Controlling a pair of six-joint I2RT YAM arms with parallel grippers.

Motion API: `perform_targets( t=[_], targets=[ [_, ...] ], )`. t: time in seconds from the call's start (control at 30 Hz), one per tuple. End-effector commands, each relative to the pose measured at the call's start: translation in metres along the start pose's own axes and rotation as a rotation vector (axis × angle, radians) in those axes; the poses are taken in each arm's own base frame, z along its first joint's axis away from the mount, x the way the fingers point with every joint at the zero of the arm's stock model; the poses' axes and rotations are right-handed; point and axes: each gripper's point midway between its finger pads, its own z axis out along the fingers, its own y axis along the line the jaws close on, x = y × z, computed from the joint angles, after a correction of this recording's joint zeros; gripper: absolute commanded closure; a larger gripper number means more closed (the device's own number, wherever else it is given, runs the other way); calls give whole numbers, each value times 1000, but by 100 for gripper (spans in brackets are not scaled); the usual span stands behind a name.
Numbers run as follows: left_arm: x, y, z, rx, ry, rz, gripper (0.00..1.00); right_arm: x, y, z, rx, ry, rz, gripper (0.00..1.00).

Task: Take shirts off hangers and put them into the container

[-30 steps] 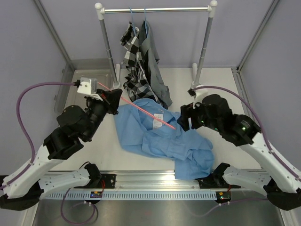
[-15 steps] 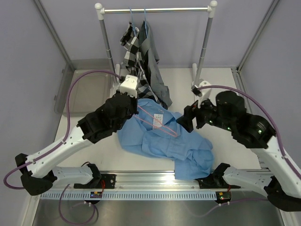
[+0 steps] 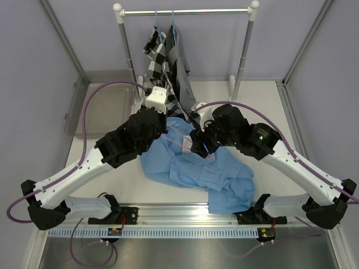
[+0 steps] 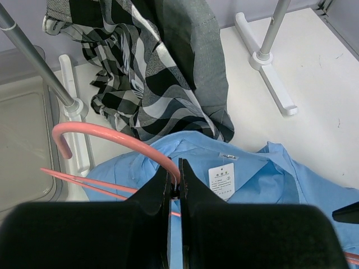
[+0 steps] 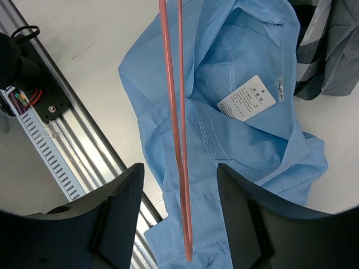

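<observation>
The light blue shirt (image 3: 196, 168) lies crumpled on the table, its white label (image 4: 221, 180) facing up. My left gripper (image 3: 162, 126) is shut on the neck of the pink-red hanger (image 4: 112, 134), held high above the shirt. My right gripper (image 3: 197, 143) is open, its jaws standing on either side of the hanger's far end (image 5: 180, 168) without touching it. The checked shirt (image 3: 159, 73) and the grey shirt (image 3: 185, 70) hang from light blue hangers (image 3: 158, 22) on the rack bar. The translucent container (image 3: 104, 109) sits at the left, with nothing visible in it.
The rack's two posts (image 3: 128, 50) (image 3: 244, 50) and their white feet (image 4: 266, 70) stand on either side of the hanging shirts. A slotted metal rail (image 3: 185, 216) with the arm bases runs along the near edge. Purple cables (image 3: 112, 87) loop over both arms.
My left arm swung from the left to the middle, carrying the pink-red hanger over the blue shirt. My right gripper moved left over the shirt until its jaws straddled the hanger's end.
</observation>
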Motion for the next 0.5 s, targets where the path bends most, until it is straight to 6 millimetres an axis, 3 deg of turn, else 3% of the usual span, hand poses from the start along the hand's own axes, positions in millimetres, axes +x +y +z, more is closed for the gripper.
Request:
perform_targets(
  t=[0.0,0.23,0.33,0.47],
  targets=[
    [-25,-1,-3,0,-63,-50,100,-10,13,6,-58,-27,-53,38],
    [-28,-2,-3,6,-67,-57,100,-3,13,20,-57,13,-58,53],
    [-28,-2,-3,6,-68,-58,100,-3,15,21,-65,11,-59,69],
    [-25,-4,-3,19,-61,-57,100,-2,12,18,-48,4,-57,100]
  ],
)
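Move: The pink hanger, gripped at its neck by the left hand, reaches out with its free end between the open right fingers; the spot to grip is about 2 cm left of the right hand and 2 cm below, straight level ahead. From the left hand it is roughly 12 cm right, 6 cm back, 7 cm lower. The blue shirt lies some 20 cm below the right hand, its middle about 2 cm ahead and 1 cm left, the tag 9 cm ahead and 4 cm left. Ease the right gripper about 2 cm left and equally far down, onto the free end of the pink hanger and slightly in towards the left hand, then shut its widely open fingers to pinch the hanger's two bars. Keep the left gripper still and closed on the hanger's neck. ##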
